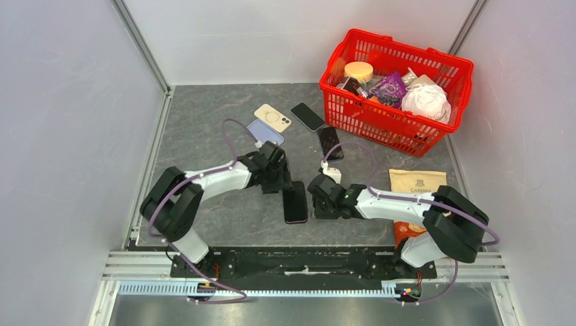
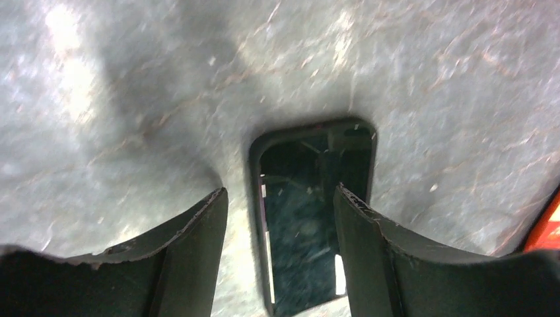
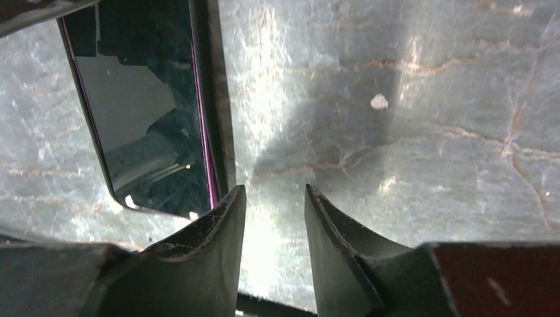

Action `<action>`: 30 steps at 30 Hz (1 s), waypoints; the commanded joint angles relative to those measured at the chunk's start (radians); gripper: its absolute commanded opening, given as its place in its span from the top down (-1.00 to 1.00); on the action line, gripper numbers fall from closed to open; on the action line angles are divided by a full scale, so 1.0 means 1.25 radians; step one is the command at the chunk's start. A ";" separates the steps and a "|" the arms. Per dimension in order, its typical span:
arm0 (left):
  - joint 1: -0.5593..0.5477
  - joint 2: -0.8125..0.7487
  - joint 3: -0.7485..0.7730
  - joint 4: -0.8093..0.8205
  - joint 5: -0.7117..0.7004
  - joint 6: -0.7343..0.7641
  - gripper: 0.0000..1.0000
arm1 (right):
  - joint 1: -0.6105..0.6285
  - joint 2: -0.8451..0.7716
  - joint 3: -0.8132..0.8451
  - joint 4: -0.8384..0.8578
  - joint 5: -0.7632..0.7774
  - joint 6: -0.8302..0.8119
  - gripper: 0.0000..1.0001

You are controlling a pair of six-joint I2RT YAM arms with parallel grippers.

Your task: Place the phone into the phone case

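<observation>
A dark phone with a purple edge (image 1: 295, 202) lies flat in a black phone case between my two grippers. In the left wrist view the case rim (image 2: 255, 198) frames the phone's screen (image 2: 304, 231). My left gripper (image 1: 283, 180) hovers over its far end with fingers apart and empty (image 2: 280, 191); its right finger (image 2: 376, 257) overlaps the phone's right edge. My right gripper (image 1: 316, 197) is just right of the phone, narrowly open and empty (image 3: 275, 188). The phone (image 3: 145, 112) and case rim (image 3: 212, 99) show beside its left finger.
At the back lie a cream case (image 1: 272, 117), a lavender one (image 1: 265, 132) and two dark phones (image 1: 308, 116) (image 1: 331, 142). A red basket (image 1: 353, 112) of goods stands back right. A tan snack bag (image 1: 417, 181) and an orange packet (image 1: 406, 231) lie by the right arm.
</observation>
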State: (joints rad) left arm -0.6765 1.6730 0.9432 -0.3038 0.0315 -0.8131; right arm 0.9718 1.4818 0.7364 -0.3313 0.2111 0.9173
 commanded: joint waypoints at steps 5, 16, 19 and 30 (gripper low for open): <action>-0.022 -0.163 -0.123 -0.009 0.045 0.046 -0.27 | 0.011 -0.065 -0.031 0.055 -0.124 0.019 0.10; -0.056 -0.165 -0.163 0.008 0.059 0.039 -0.07 | 0.032 0.063 0.035 0.047 -0.072 0.034 0.39; -0.060 -0.156 -0.165 0.008 0.055 0.041 -0.01 | 0.044 0.084 0.044 0.025 -0.053 0.042 0.59; -0.086 -0.113 -0.159 0.006 0.039 0.035 0.13 | 0.133 0.206 0.098 -0.081 0.026 0.067 1.00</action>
State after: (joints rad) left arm -0.7746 1.5116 0.7448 -0.3058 0.0895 -0.7910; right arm 1.0809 1.5890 0.8761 -0.4294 0.2081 0.9695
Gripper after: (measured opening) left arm 0.441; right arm 0.010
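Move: The purple-edged phone lies loosely in its black case. Its middle is some 4 cm back and 3 cm to the right of the left hand, and about 5 cm ahead and 7 cm to the left of the right hand, 1 to 2 cm below both. The lavender case lies about 20 cm ahead and 8 cm left of the left hand. The black phone lies roughly 26 cm ahead and 6 cm right of the right hand. Bring the left gripper back about 7.5 cm along the phone's left edge, one finger outside and one over the screen, narrowing its gap and ending slightly lower. Meanwhile, draw the right gripper back 2 cm, then about 3.5 cm left to the near right corner, shutting its fingers fully and setting their tips on that corner's rim. ##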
